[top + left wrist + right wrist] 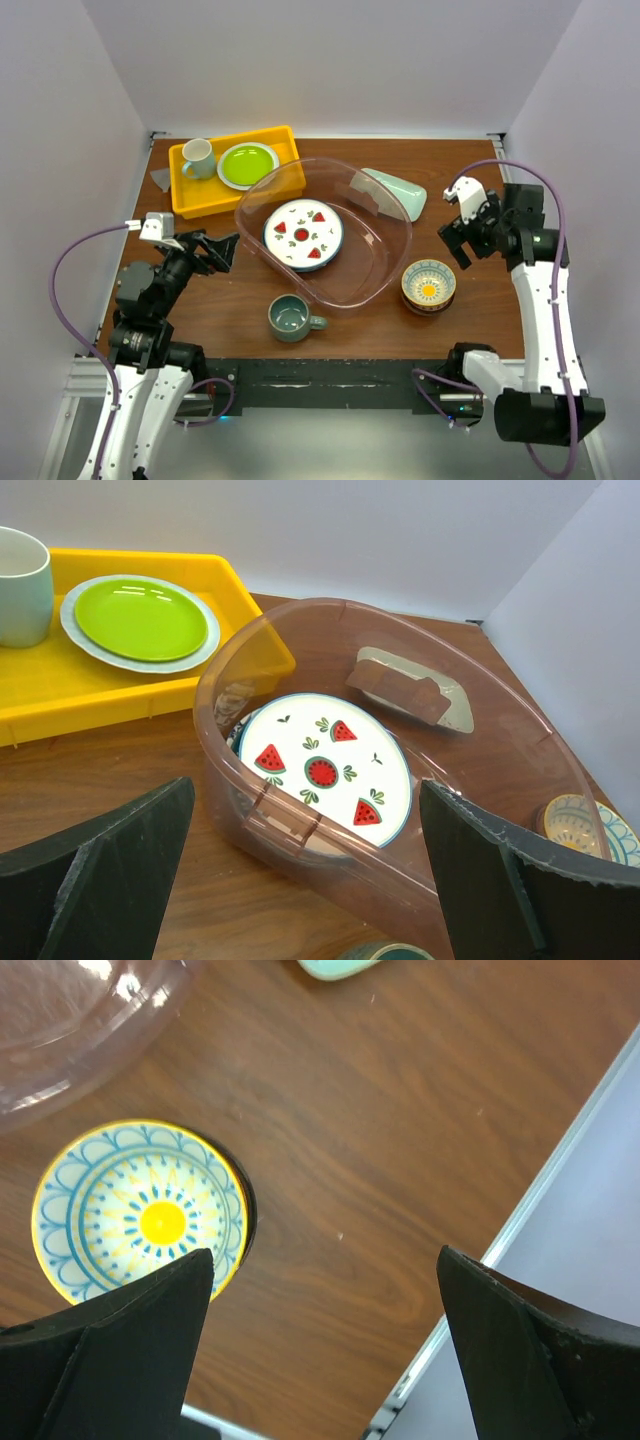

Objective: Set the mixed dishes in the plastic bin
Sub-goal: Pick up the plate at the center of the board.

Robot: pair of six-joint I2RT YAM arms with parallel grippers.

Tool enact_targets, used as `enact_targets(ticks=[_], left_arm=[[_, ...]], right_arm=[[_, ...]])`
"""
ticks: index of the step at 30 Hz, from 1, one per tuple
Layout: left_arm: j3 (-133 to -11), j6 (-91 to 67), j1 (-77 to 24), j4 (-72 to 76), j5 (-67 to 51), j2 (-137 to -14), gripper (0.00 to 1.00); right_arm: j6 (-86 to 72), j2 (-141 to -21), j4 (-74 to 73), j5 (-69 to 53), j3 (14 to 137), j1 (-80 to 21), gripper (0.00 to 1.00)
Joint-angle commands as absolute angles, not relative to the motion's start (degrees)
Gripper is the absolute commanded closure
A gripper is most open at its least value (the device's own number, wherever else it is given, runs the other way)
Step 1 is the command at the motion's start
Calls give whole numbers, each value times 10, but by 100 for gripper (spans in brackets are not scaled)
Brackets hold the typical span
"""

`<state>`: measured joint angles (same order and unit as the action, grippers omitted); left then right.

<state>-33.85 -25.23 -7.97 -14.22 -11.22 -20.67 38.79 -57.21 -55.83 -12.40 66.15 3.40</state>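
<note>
The clear pink-tinted plastic bin (392, 222) (228, 655) lies mid-table with a white watermelon plate (303, 235) (325, 765) inside it. A pale-green tray (400, 190) (445, 698) sits behind the bin's right end. A yellow-inside patterned bowl (429, 284) (140, 1210) rests at the front right, stacked on a darker bowl. A grey-green mug (291, 318) stands near the front edge. My left gripper (226, 250) (305, 785) hovers open just left of the bin, holding nothing. My right gripper (452, 245) (325, 1252) hangs open and empty above the table, right of the bowl.
A yellow tray (205, 200) at the back left holds a lime-green plate (247, 163) and a pale mug (198, 158). The table's right edge (520, 1230) and a white wall lie close to my right gripper. White walls enclose the table.
</note>
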Motion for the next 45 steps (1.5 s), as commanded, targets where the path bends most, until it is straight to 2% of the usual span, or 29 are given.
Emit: enact_targets(ticks=[1,9,14,23,32,35,39,45], left_arm=[[-335,-237,-85,-115,-127,-206,0],[-335,-238,-86,-117,-125,-208,0],[-335,-237,-86,-117,-127,-216,0],[-336,-237,-86,-120,-127,-228,0],[-337,-236,-84,-123,-127,-244,0],[-338,-236,-83,-124,-127,-251,0],[-338,-236,-76,-124,-129,-257,0],[-337,-235,-70,-122,-135,-263,0]], right_arm=[[439,-604,-599,-192,662,80,5],[459,-686,-617,-273,657,98,13],[420,-728,-555,-271,662,98,14],[232,-931,-451,-366,761,98,18],[-46,-1083,-312,-298,837,98,23],[-133,-1116,-280,-266,855,98,29],[-197,-1174,-246,-289,864,97,39],[-239,-1212,-214,-303,860,91,43]])
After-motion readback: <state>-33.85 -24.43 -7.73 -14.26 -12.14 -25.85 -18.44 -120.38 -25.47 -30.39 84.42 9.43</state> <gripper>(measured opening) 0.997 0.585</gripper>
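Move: The pale green plate has its middle about 24 cm ahead of the right gripper, 12 cm to its left and some 21 cm below. The stacked bowls stand about 5 cm back and 5 cm left of that gripper, roughly 19 cm below; the plastic bin's middle lies about 10 cm ahead and 30 cm left, some 17 cm below. From the left gripper the pale green plate is around 27 cm ahead, 40 cm right and 26 cm down. Sink the right gripper almost straight down some 6 cm first, then sweep it forward and further down, about 20 cm forward and 19 cm down in all, to the near right end of the pale green plate. Roll the hand some 65 degrees clockwise on the way and narrow the wide-open fingers to a bit over half, bringing them close around the rim. Let the empty left gripper ease down a couple of centimetres. ##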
